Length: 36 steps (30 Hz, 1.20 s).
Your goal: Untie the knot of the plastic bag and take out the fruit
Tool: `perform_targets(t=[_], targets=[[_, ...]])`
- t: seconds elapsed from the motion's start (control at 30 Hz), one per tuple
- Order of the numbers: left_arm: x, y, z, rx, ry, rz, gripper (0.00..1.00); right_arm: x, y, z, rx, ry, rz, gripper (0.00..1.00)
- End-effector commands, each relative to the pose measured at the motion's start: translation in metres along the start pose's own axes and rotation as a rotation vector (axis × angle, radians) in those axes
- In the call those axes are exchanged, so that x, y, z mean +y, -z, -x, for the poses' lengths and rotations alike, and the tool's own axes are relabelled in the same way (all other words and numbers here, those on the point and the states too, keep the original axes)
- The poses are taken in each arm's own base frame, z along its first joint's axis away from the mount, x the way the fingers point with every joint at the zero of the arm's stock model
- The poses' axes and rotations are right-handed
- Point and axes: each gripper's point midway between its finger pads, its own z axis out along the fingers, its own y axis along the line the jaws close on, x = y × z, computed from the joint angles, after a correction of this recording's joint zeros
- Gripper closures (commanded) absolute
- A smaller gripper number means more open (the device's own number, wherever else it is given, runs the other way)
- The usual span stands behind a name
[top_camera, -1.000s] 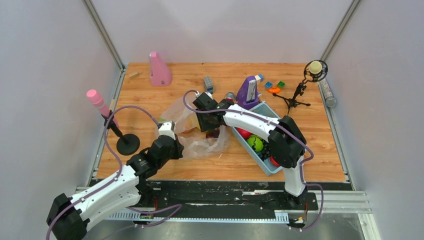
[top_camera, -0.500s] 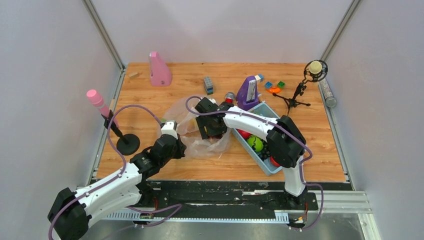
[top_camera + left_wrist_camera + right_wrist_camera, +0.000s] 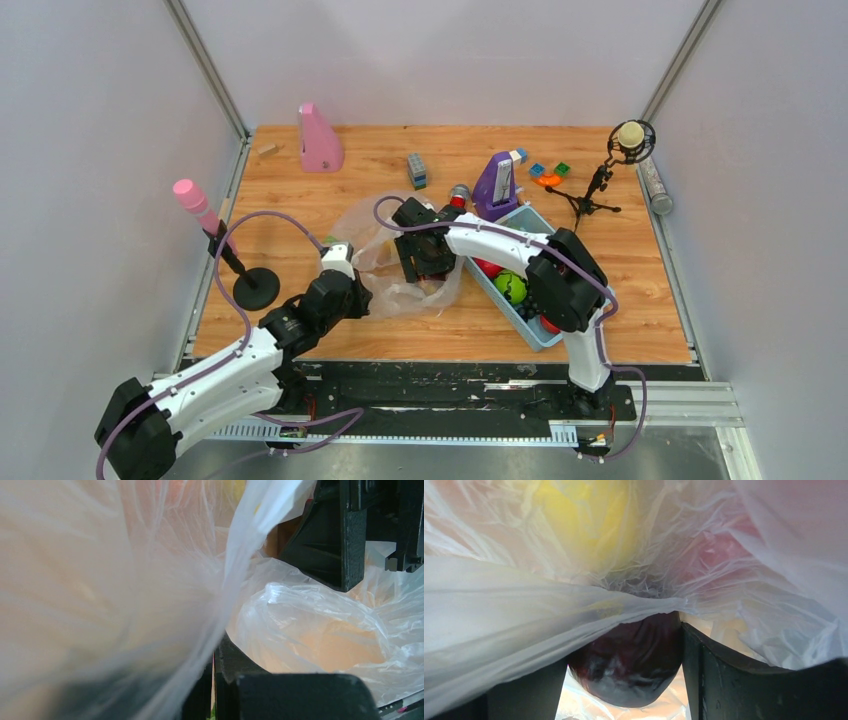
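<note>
The see-through plastic bag (image 3: pixel 438 290) lies crumpled at the middle of the table. No knot can be made out. My left gripper (image 3: pixel 360 296) is at the bag's left edge, its jaws shut on a fold of bag film (image 3: pixel 310 640); it shows in the left wrist view (image 3: pixel 216 652). My right gripper (image 3: pixel 420 266) reaches down into the bag. In the right wrist view (image 3: pixel 624 645) it is shut on a dark red round fruit (image 3: pixel 634 662), with bag film (image 3: pixel 499 610) draped over it. A yellow fruit (image 3: pixel 579 515) and a pinkish one (image 3: pixel 719 555) show through the film beyond.
A blue tray (image 3: pixel 545 343) with red, green and dark fruits sits right of the bag. A purple object (image 3: pixel 497 183), a grey block (image 3: pixel 417 170), small coloured blocks (image 3: pixel 548 174), a microphone stand (image 3: pixel 598 186), a pink object (image 3: pixel 320 140) and a pink-topped stand (image 3: pixel 254 289) stand around.
My right gripper has moved toward the near edge and down into the bag. My left gripper has shifted slightly right, still holding the film.
</note>
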Motion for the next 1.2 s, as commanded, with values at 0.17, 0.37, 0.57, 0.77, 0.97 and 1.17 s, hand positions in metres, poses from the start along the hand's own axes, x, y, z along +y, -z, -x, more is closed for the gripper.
perform_targets(t=[0.17,0.37,0.57,0.77,0.97,1.17], targets=[[-0.003,0.001,0.007,-0.036,0.019,-0.014,1.00,0.009,0.016,-0.006,-0.018,0.005,0.051,0.49],[-0.003,0.002,0.007,-0.037,0.020,-0.013,1.00,0.030,0.070,0.024,-0.171,0.040,0.128,0.53],[-0.002,0.002,0.006,-0.036,0.025,-0.012,1.00,0.046,0.113,0.037,-0.271,0.059,0.196,0.54],[-0.002,0.004,0.007,-0.036,0.027,-0.014,1.00,0.058,0.152,0.048,-0.380,0.059,0.266,0.54],[-0.001,0.006,0.007,-0.040,0.027,-0.010,1.00,0.071,0.193,0.059,-0.501,0.041,0.410,0.54],[0.001,0.007,0.007,-0.040,0.027,-0.005,1.00,0.086,0.233,0.061,-0.593,0.051,0.576,0.52]])
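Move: The dark red-purple fruit is already between the right hand's fingers, just about at the hand point, with bag film draped across it. The yellow fruit lies some 4 cm ahead of the right hand and 3 cm to its left; the orange fruit is about 10 cm left and 2 cm ahead. The blue basket's middle is roughly 22 cm to its right, 1 cm back. From the left hand the dark fruit is about 7 cm ahead, 12 cm right and 3 cm lower. Keeping the dark fruit gripped between both finger pads, the right hand barely shifts at first, then lifts quickly out of the open bag, about 19 cm up, drifting some 4 cm left and a little back. On the way up the wrist tilts about 35 degrees, fingertips swinging left and forward. ##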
